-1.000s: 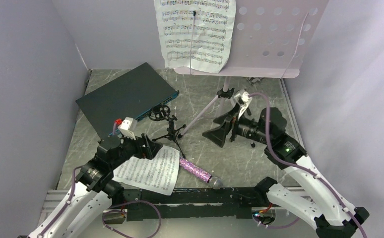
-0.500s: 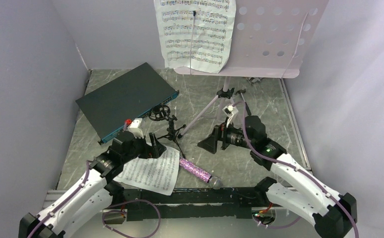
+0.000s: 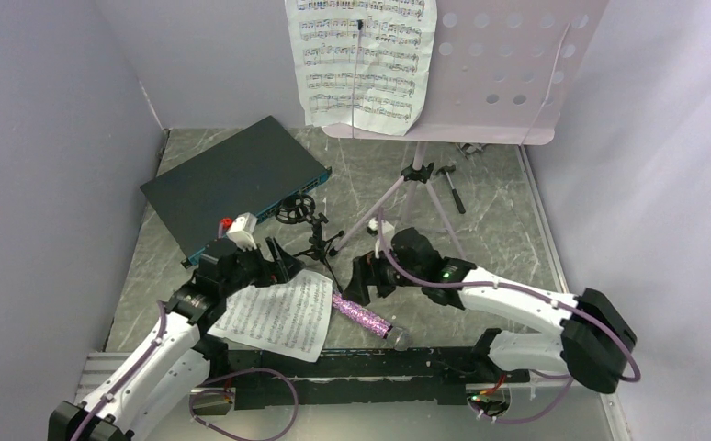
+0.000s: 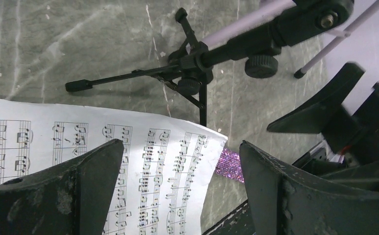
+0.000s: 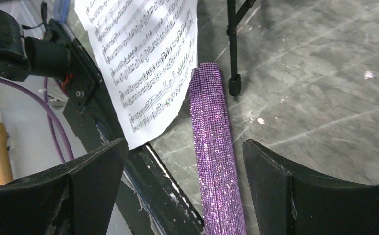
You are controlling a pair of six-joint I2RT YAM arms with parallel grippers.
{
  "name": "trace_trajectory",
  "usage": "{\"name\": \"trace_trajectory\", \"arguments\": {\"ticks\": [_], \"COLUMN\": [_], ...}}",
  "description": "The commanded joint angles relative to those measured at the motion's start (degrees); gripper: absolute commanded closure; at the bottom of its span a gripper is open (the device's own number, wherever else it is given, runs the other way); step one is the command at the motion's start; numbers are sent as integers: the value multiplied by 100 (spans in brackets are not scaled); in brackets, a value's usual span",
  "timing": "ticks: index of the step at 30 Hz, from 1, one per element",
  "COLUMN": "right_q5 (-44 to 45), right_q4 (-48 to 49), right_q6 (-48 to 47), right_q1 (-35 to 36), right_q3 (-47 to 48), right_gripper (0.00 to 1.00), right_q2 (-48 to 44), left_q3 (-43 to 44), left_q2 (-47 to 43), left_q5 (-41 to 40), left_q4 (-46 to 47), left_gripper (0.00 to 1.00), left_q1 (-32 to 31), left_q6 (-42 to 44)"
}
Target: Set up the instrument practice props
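Note:
The pale-lilac perforated music stand (image 3: 499,73) rises at the back on its silver tripod (image 3: 416,184), with one sheet-music page (image 3: 361,60) on its left half. A second page (image 3: 278,317) lies flat near the front edge. The purple glitter microphone (image 3: 366,317) lies just right of that page. The small black tripod mic stand (image 3: 310,234) stands behind the page. My left gripper (image 4: 180,166) hovers open over the page's (image 4: 129,147) right edge. My right gripper (image 5: 185,161) is open, its fingers above the microphone's end near the page without touching it.
A dark flat box with a teal edge (image 3: 232,184) lies at the back left. A small hand tool (image 3: 453,188) lies by the tripod's feet. Grey walls close in left and right. A black rail (image 3: 361,363) runs along the near table edge.
My right arm has swung left and toward the front, from beside the music stand's tripod to over the microphone. My left gripper has shifted slightly above the flat page.

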Motion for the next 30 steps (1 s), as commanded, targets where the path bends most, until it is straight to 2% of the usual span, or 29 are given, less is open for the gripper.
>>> {"name": "trace_trajectory", "arguments": {"ticks": [1, 10, 14, 22, 24, 27, 30], "right_q5": [510, 860, 840, 950, 968, 957, 940], "right_q4": [607, 565, 686, 808, 811, 778, 745], "right_q6": [-76, -195, -212, -255, -268, -298, -314], "right_q1": [360, 726, 766, 847, 863, 867, 868], "right_q3": [446, 947, 1064, 1384, 1447, 1571, 1688], "right_gripper": [10, 21, 28, 46, 54, 57, 65], "right_q2": [501, 1347, 1641, 2114, 2242, 2424, 2554], "left_q3": [-118, -386, -318, 250, 470, 867, 1249], "left_q2": [-146, -722, -1088, -1707, -1826, -1910, -1967], "left_q5": [753, 1932, 2010, 1695, 1765, 1989, 2092], "left_q4": [437, 895, 865, -85, -262, -461, -690], "left_gripper": [6, 6, 6, 6, 6, 6, 6], "left_q1": [526, 1666, 1949, 1977, 1981, 1976, 1979], "left_q6": [-322, -1035, -1121, -347, -124, 269, 651]}}
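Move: The right hand, open, is going for the sheet music's far right corner, about 8 cm to its left, 3 cm ahead and some 8 cm below. The glitter microphone's middle lies roughly 6 cm back from this hand and 2 cm to its right, 10 cm down; the small mic stand rises about 10 cm ahead and 11 cm to its left. From the left hand that corner is some 12 cm to the right, 2 cm back and 10 cm lower. Leftward and downward, about 7 cm across and 4 cm down with a little forward near the end, the right hand slides in past the microphone's tip to the sheet's corner, its fingers narrowing from wide open to under half around that corner. The left hand clears away, first left, then some 12 cm up above the sheet, tipping its open fingers upward by about 20 degrees. ##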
